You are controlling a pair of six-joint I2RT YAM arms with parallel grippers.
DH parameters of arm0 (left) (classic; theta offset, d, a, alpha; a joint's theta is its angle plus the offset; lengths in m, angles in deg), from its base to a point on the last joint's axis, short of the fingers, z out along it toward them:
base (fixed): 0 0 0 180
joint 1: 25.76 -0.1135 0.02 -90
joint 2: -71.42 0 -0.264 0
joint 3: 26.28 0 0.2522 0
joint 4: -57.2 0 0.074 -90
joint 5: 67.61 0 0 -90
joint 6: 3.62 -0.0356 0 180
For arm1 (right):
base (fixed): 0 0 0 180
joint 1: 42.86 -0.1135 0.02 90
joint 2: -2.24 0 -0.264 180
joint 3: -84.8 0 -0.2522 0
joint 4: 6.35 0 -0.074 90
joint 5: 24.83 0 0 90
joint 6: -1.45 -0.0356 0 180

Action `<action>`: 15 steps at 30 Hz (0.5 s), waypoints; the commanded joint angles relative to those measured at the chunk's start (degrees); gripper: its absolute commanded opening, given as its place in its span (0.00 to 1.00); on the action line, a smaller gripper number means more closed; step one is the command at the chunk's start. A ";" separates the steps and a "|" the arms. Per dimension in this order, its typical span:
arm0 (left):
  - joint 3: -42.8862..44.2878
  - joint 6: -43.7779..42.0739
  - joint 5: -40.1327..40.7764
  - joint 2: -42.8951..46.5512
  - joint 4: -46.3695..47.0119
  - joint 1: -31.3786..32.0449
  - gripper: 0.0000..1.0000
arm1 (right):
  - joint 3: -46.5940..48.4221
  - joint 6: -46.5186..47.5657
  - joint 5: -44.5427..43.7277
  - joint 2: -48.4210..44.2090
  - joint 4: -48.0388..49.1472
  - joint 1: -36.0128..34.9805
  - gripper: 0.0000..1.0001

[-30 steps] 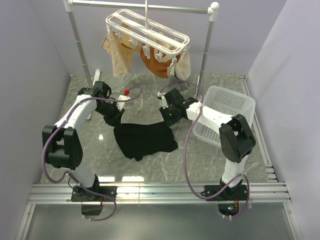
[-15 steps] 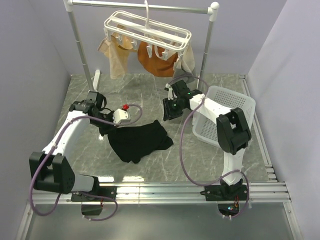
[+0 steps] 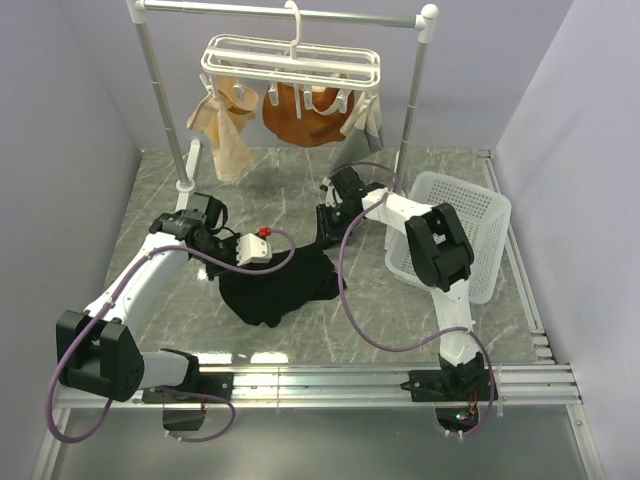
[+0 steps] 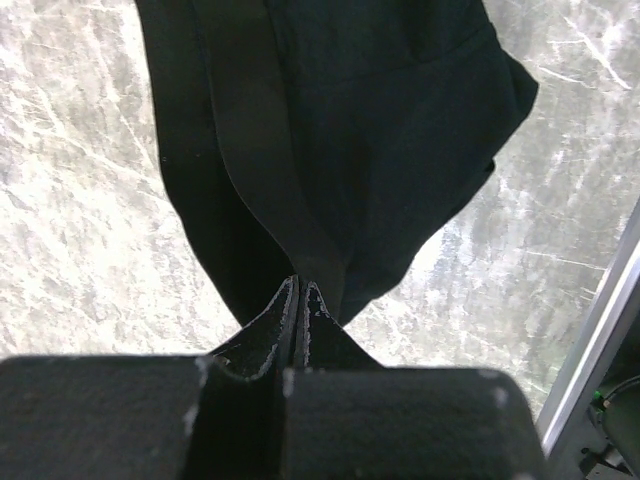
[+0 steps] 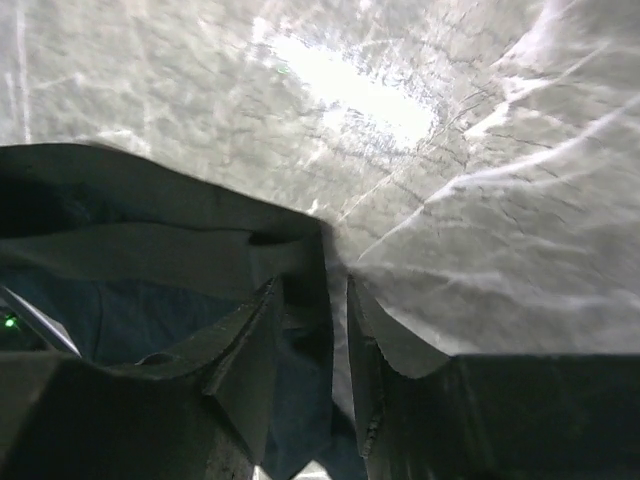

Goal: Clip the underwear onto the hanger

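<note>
The black underwear (image 3: 278, 288) lies bunched on the marble floor between the arms. My left gripper (image 3: 222, 266) is shut on its left edge; in the left wrist view the fabric (image 4: 330, 130) fans out from the closed left gripper (image 4: 300, 286). My right gripper (image 3: 326, 235) sits low at the garment's back right corner. In the right wrist view the right gripper (image 5: 310, 295) has its jaws apart, with the underwear's hem (image 5: 300, 300) lying between them and bare floor showing beside it. The white hanger (image 3: 290, 62) hangs from the rail, far behind both grippers.
Tan garments (image 3: 225, 130) and an orange garment (image 3: 300, 118) dangle from the hanger's clips. The metal rail stand (image 3: 160, 90) straddles the back of the floor. A white laundry basket (image 3: 460, 225) stands at the right, close to the right arm. An aluminium rail (image 3: 320, 385) borders the near edge.
The left gripper has dragged the underwear slightly nearer, bunching it. The right gripper has opened and swung back to the garment's far right corner. The hanger has turned on the rail.
</note>
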 commanded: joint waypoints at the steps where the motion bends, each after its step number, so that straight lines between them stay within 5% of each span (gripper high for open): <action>1: 0.35 -0.53 0.21 0.94 1.84 0.53 0.00 | 2.13 -1.59 3.77 2.32 1.43 -0.27 0.38; 9: 0.26 1.67 0.39 -0.03 4.38 0.70 0.00 | 0.02 -2.47 13.18 3.03 3.45 -0.27 0.32; 11: 0.26 2.38 0.21 -0.20 5.00 0.70 0.00 | -0.42 -1.95 13.53 2.93 3.54 -0.27 0.23; 13: 0.44 3.08 0.04 -0.47 5.35 0.70 0.00 | -0.60 -1.51 13.97 2.85 3.10 -0.36 0.02; 15: 1.05 3.87 -0.31 -0.47 5.53 0.70 0.00 | -0.77 -1.25 13.45 1.19 2.31 -0.19 0.00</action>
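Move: Just behind and to the left of the open right fingers, about 2 cm each way and 1 cm lower, lies the free corner of the underwear's waistband; the underwear's middle is some 11 cm left of this hand and 11 cm back. The basket stands about 29 cm to its right, level with it. From the left hand, which already holds the waistband's other end, the free corner is roughly 21 cm right, 7 cm forward and 9 cm lower. Sliding low over the table, the right hand goes about 2 cm left and 2 cm back onto the waistband's free corner, its fingers tipping some 10 degrees flatter towards the left, and shuts them from nearly half open to pinch the cloth. The left hand keeps its pinch on the other end and drifts about 1.5 cm forward. ##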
